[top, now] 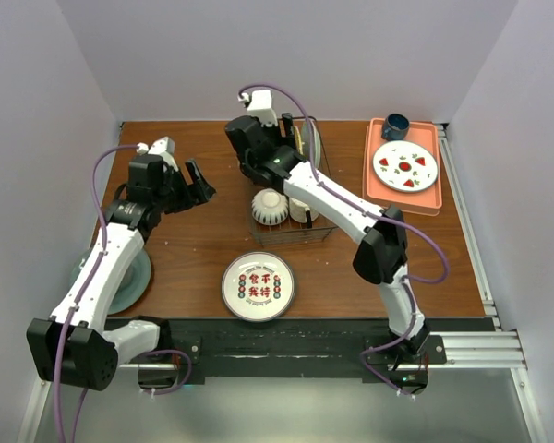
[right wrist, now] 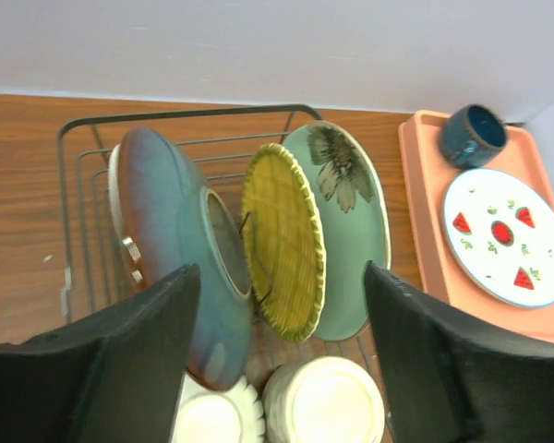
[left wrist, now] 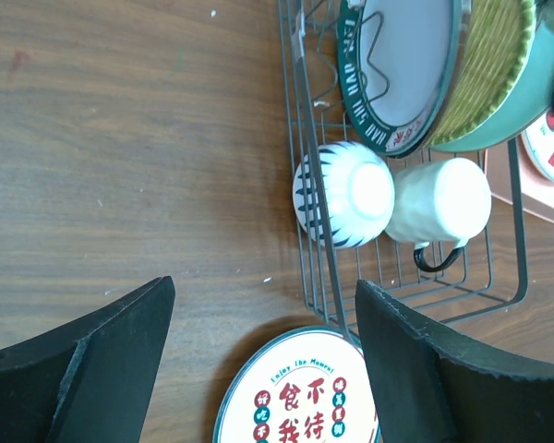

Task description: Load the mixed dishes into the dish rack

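The dark wire dish rack [top: 321, 233] stands mid-table. In the right wrist view three plates stand on edge in it: one with a blue-brown back [right wrist: 166, 249], a yellow woven one [right wrist: 282, 240] and the pale green flower plate [right wrist: 346, 217]. The striped bowl [left wrist: 343, 194] and the cream mug [left wrist: 439, 201] lie upside down at the rack's near end. A white plate with a dark rim and red characters [top: 258, 286] lies flat on the table in front of the rack. My right gripper [right wrist: 282, 369] is open and empty above the rack. My left gripper [left wrist: 263, 369] is open and empty left of the rack.
An orange tray [top: 377, 175] at the back right holds a watermelon-patterned plate [top: 405, 166] and a dark blue cup [top: 394, 125]. A teal plate [top: 134, 277] lies at the near left, partly under my left arm. Walls close in the back and both sides.
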You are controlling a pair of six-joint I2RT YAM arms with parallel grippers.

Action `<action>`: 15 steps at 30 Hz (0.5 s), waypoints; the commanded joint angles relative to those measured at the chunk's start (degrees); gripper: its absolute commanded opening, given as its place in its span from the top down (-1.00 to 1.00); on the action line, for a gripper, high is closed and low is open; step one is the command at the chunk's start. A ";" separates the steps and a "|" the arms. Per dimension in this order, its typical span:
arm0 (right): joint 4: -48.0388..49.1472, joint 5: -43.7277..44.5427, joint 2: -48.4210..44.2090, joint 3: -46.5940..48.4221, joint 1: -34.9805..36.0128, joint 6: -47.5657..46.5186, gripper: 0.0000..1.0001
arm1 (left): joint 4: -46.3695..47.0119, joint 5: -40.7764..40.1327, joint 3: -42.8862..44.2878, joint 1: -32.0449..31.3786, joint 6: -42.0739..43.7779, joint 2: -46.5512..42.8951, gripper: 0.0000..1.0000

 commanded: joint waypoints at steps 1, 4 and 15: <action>-4.13 -7.53 -9.92 -3.92 -0.15 5.81 -0.62 | 2.60 3.08 -2.67 0.23 0.20 -0.85 -0.68; -5.09 -13.16 -17.04 -10.77 -0.58 8.10 -0.88 | 3.13 4.31 -5.04 0.23 0.55 -1.46 -0.68; -6.41 -28.54 -35.94 -32.84 -1.82 11.88 -0.97 | 3.83 7.03 -9.18 0.23 1.34 -1.64 -0.68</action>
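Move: Behind the right hand lies the plate with red Chinese characters, about 30 cm back, 6 cm left and 27 cm below. The blue plate in the rack is level with that hand, 4 cm left and 16 cm down; the white mug is 12 cm back and 1 cm right, the striped bowl 11 cm back and 6 cm left, both some 21 cm down. From the left hand the Chinese plate is about 17 cm back, 13 cm right, 20 cm below; the bowl is 2 cm ahead, 16 cm right, 15 cm below. Backing empty out of the racked plates, the right hand draws some 9 cm back and 5 cm to the right, rising 5 cm, over the rack towards the mug. Its fingers spread fully as the hand turns about 15 degrees counter-clockwise and rolls left side up. The open left hand sinks about 5 cm and eases back, nearing the Chinese plate, fingers tipping slightly down. ##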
